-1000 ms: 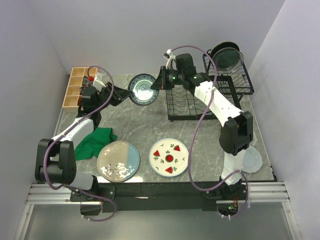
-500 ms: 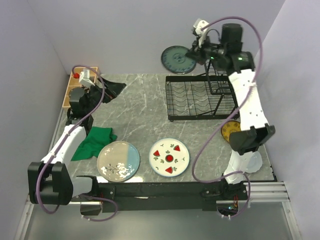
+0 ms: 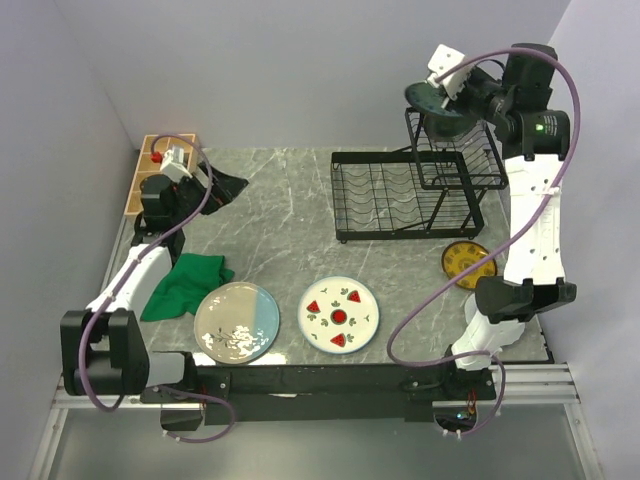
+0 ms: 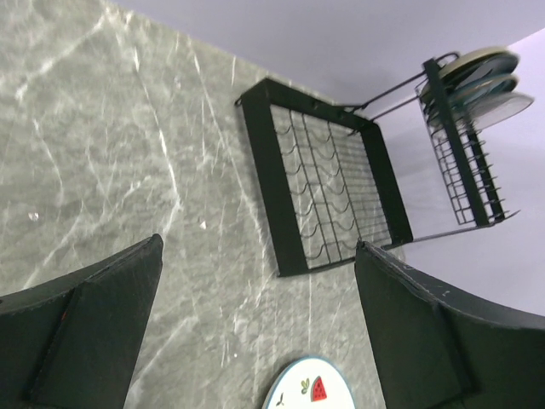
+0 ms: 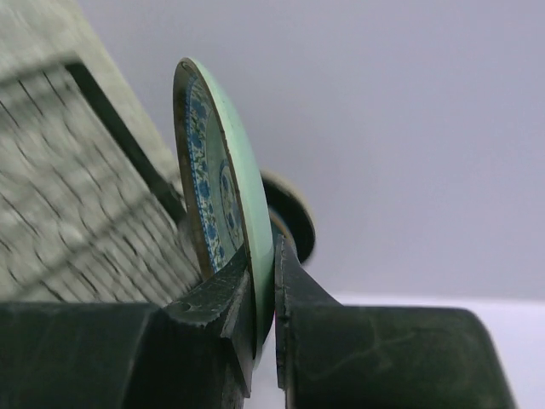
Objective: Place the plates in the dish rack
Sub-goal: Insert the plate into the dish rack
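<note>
My right gripper [image 3: 452, 92] is raised at the back right. It is shut on the rim of a blue-patterned plate with a pale green back [image 5: 217, 170], held on edge over the upper basket [image 3: 462, 160] of the black wire dish rack [image 3: 400, 195]. Other plates [image 4: 477, 68] stand in that basket. My left gripper [image 3: 226, 185] hovers open and empty at the far left, near the wooden box. A cream-and-blue plate [image 3: 237, 322], a watermelon plate [image 3: 339, 314] and a yellow patterned plate [image 3: 468, 262] lie flat on the table.
A wooden compartment box [image 3: 150, 172] sits at the far left edge. A green cloth [image 3: 185, 282] lies beside the cream-and-blue plate. The rack's lower tray [image 4: 328, 200] holds no plates in the left wrist view.
The right arm took the blue-patterned plate from the left gripper in mid-air and swung it right, over the upper basket. The left gripper opened wide and drew back to the left.
</note>
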Available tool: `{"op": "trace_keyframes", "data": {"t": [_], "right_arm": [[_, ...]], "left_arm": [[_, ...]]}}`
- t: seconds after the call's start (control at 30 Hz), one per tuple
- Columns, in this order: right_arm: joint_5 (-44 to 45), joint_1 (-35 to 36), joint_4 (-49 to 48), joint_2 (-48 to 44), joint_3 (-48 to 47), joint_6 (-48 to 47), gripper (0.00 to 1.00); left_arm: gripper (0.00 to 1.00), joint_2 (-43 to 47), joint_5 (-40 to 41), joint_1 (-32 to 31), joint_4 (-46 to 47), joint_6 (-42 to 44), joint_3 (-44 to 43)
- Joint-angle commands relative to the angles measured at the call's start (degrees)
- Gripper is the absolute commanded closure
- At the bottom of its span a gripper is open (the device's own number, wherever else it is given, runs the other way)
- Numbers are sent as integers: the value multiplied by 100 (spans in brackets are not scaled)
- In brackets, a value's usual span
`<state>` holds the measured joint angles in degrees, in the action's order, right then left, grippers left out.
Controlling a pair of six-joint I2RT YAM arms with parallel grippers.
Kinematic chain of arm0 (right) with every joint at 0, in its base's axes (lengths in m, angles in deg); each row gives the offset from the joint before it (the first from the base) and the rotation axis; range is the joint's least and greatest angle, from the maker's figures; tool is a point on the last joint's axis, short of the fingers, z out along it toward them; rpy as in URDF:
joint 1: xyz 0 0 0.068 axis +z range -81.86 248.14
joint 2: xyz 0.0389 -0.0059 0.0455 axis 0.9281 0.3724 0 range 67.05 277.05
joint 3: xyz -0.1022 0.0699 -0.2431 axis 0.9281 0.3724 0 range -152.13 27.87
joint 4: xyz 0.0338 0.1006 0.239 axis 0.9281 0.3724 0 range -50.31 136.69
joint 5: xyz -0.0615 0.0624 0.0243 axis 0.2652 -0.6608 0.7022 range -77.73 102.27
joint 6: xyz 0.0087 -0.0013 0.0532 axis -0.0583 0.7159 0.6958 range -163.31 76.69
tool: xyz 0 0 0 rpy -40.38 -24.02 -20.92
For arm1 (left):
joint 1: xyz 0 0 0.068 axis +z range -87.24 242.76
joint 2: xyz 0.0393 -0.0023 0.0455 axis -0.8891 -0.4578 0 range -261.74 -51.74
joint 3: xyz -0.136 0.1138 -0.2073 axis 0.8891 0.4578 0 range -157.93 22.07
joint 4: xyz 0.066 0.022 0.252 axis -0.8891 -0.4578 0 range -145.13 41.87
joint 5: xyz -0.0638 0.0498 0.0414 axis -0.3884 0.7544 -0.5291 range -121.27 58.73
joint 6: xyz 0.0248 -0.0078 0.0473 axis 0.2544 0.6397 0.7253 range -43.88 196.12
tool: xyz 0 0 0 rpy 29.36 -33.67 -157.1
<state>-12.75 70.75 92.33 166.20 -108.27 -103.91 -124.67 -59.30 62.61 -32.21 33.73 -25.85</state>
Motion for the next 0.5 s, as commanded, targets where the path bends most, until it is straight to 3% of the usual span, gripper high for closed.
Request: {"op": "trace_keyframes", "data": {"t": [0.0,0.23,0.47], "right_arm": [[559,-400,123,-169,105,-874,100],[866,-859,624,236,-273,-2006,100],[761,-1008,879,456,-229,-2527,100]], "left_arm": [[1,-292,-369,5,271,135,-340],[1,-740,-598,5,341,91,-630],[0,-1065,-712,5,324,47,-859]]}}
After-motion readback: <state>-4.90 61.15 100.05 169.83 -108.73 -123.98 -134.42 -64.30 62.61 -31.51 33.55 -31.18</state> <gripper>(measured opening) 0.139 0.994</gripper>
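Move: The right hand holds the blue-patterned plate; the free slot in the dish rack's upper tier lies about 12 cm to its right, 4 cm ahead and 14 cm below. The standing glass plate is roughly 5 cm ahead, 5 cm right and 12 cm below, with the black plate some 9 cm ahead, 3 cm right and 11 cm below. From the left hand the slot is about 65 cm right, 10 cm ahead and 10 cm higher. Right carries its pinched plate 11 cm right and 5 cm down towards the slot, rolling left-side-down; left drifts forward-down. ##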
